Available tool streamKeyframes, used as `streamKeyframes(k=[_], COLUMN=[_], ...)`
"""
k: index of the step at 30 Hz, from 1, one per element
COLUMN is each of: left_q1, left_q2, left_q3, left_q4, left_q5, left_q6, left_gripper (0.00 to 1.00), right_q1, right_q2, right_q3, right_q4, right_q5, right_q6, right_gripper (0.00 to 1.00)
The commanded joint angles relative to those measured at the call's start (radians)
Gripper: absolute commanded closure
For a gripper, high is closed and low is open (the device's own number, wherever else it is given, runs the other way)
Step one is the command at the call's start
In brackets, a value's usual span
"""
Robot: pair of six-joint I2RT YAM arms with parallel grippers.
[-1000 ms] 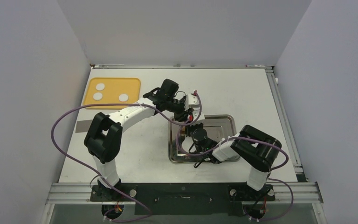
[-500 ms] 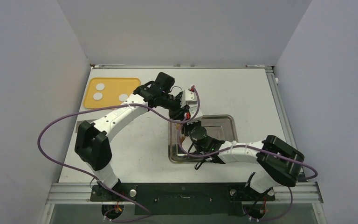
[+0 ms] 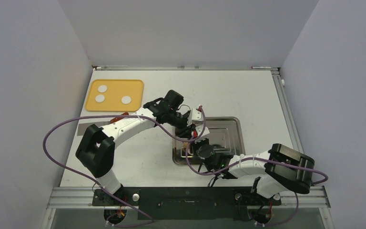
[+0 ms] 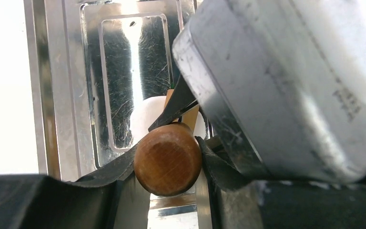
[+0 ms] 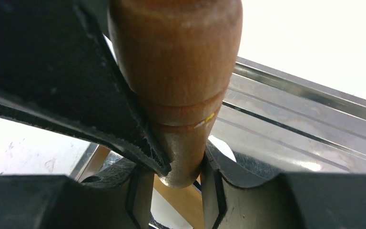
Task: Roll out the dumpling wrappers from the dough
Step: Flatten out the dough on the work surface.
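Both grippers hold one wooden rolling pin (image 3: pixel 187 144) over the left part of the metal tray (image 3: pixel 228 125). My left gripper (image 4: pixel 169 148) is shut on one round handle end (image 4: pixel 167 162). My right gripper (image 5: pixel 177 177) is shut on the narrow lower end of the same handle (image 5: pixel 176 86). A white piece of dough (image 4: pixel 147 114) lies in the tray under the pin, also showing in the right wrist view (image 5: pixel 222 149). It is mostly hidden, so I cannot tell how flat it is. Three small white dough lumps (image 3: pixel 103 88) (image 3: pixel 100 98) (image 3: pixel 126 99) sit on the yellow tray (image 3: pixel 116 86) at the far left.
A grey strip (image 3: pixel 83 129) lies on the white table left of the left arm. A small red-orange thing (image 3: pixel 120 115) shows by the left forearm. Purple cables loop beside both arms. Walls close the table on three sides.
Both grippers have moved the rolling pin toward the near side of the metal tray. The right arm has moved toward the near side, and the left arm has followed.
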State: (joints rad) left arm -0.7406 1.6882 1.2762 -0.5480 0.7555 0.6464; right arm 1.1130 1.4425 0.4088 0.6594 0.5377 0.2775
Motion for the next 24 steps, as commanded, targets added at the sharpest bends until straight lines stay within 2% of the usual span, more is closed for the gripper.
streamKeyframes(k=[1, 8, 18, 24], left_q1=[-0.162, -0.112, -0.028, -0.031], left_q2=[0.056, 0.150, 0.295, 0.297], left_q3=[-0.059, -0.094, 0.000, -0.022], left_q4=[0.053, 0.163, 0.202, 0.194], left_q5=[0.052, -0.025, -0.049, -0.057], left_q6=[-0.026, -0.039, -0.080, -0.071], left_gripper=[1.00, 1.00, 1.00, 1.00], right_q1=[-0.049, -0.144, -0.330, -0.290], right_q2=[0.144, 0.293, 0.401, 0.423], right_q3=[0.003, -0.060, -0.034, -0.009], right_q4=[0.046, 0.137, 0.182, 0.124], right_q5=[-0.087, -0.123, -0.276, -0.246], right_q6=[-0.129, -0.042, 0.037, -0.002], right_gripper=[0.92, 0.92, 0.92, 0.92])
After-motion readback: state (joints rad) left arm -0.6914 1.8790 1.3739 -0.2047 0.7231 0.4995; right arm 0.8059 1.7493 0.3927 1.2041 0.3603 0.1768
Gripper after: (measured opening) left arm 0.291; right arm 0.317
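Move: Both hands already hold the upright handle of one small roller, the left at its knob, the right near its lower end. From the right hand, the dough under the roller lies about 8 cm below, 1 cm ahead and 2 cm left; the wooden roller is at the same spot, 6 cm down. The metal tray's middle is about 4 cm ahead and 7 cm right, 8 cm down. From the left hand, the dough is about 14 cm below, 2 cm back and 3 cm right. Forward and somewhat to the right, both arms drive the roller together at nearly level height, some 9 cm ahead and 3 to 4 cm across, easing off at the end. The grips stay shut on the handle and the wrists tilt only a little, under 15 degrees, while the roller rests on the dough and drags the metal tray along under it. ##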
